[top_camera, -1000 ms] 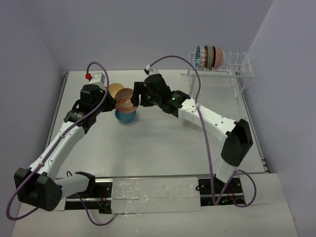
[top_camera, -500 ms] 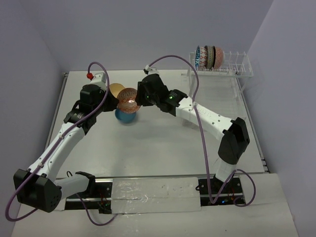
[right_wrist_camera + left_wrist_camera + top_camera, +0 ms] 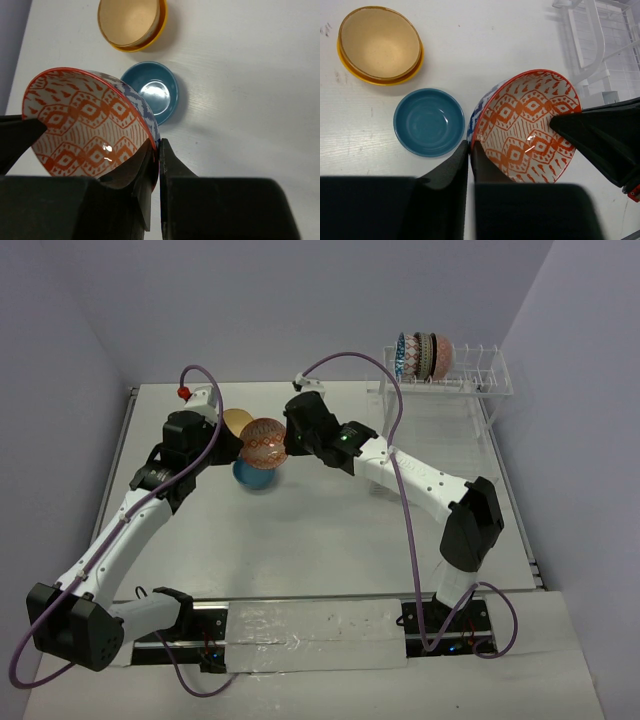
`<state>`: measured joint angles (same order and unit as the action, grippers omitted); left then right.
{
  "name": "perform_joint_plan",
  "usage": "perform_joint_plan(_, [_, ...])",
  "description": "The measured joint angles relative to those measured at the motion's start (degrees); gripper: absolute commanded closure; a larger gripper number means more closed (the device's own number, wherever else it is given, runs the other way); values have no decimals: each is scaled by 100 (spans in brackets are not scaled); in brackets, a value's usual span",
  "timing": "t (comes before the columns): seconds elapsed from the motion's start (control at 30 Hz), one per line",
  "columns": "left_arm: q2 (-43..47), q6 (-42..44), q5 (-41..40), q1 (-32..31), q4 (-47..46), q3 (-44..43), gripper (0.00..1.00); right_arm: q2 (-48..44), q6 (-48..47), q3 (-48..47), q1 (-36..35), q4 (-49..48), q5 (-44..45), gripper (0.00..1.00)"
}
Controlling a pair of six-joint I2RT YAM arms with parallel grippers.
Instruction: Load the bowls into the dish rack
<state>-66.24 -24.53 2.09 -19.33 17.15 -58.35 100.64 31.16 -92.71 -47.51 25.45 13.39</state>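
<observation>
A bowl (image 3: 264,442) with an orange diamond pattern inside and blue pattern outside hangs above the table between both arms. My left gripper (image 3: 470,147) is shut on its near rim, seen against the bowl (image 3: 530,125) in the left wrist view. My right gripper (image 3: 159,145) is shut on the opposite rim of the same bowl (image 3: 85,125). Below lie a teal bowl (image 3: 253,476) and an orange-yellow bowl (image 3: 234,422) with a tan one nested in it. The dish rack (image 3: 470,375) stands at the far right with several bowls (image 3: 424,356) upright in its prongs.
The teal bowl (image 3: 429,121) and the nested orange-yellow bowl (image 3: 380,44) sit on the white table just left of the held bowl. Part of the rack (image 3: 600,45) shows at the upper right of the left wrist view. Walls close in on three sides.
My right gripper has closed onto the patterned bowl's rim. The bowl has shifted slightly to the right. The left arm has barely moved.
</observation>
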Motion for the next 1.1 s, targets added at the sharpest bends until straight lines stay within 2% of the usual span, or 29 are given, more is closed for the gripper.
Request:
perform_joint_plan(0.07, [2, 7, 17, 0, -9, 0, 70, 0, -35, 0, -11, 15, 87, 100])
perform_joint_plan(0.1, [4, 17, 28, -2, -24, 0, 54, 0, -74, 0, -15, 44, 122, 100])
perform_joint_plan(0.17, [4, 39, 42, -2, -55, 0, 38, 0, -146, 0, -15, 138, 216, 100])
perform_joint_plan(0.2, [4, 13, 46, -2, -63, 0, 25, 0, -188, 0, -20, 177, 260, 100])
perform_joint_plan(0.27, [4, 0, 50, 0, -66, 0, 17, -2, -295, 0, -20, 291, 404, 100])
perform_joint_plan(0.3, [7, 9, 55, -2, -66, 0, 9, -9, -363, 0, -20, 339, 468, 100])
perform_joint_plan(0.37, [9, 0, 46, -2, -46, -4, 3, -44, -511, 0, -20, 468, 629, 100])
perform_joint_plan(0.57, [168, -17, -380, 0, 149, -118, 1, -485, -1255, 0, -7, 935, 1552, 100])
perform_joint_plan(0.7, [553, -31, -1038, 0, 170, -114, 1, -914, -1956, -81, 92, 1084, 2378, 100])
perform_joint_plan(0.87, [1023, 20, -1805, 0, 138, 7, 1, -1263, -3134, -533, 450, 988, 3790, 100])
perform_joint_plan(1.0, [1156, 138, -2253, 0, 177, 269, 1, -1515, -4736, -553, 828, -129, 4874, 100])
perform_joint_plan(1.1, [1169, 164, -2389, 0, 190, 444, 1, -1611, -6382, -389, 1351, -1873, 5458, 100])
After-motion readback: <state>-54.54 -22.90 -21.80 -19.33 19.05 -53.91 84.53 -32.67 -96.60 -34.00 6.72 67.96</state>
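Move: The right hand and left hand both grip the patterned bowl, its middle about 5 cm left of the right hand and 5 cm right of the left hand. The right hand's goal, the next rack slot, lies about 20 cm ahead, 36 cm right and roughly level; the pink bowl already racked is 3 cm left of that slot. The blue bowl sits some 22 cm below the right hand, 4 cm ahead, 9 cm left. Left fingers open, release the bowl, retreat leftward; right swings it 31 cm right, 23 cm up towards the rack. ##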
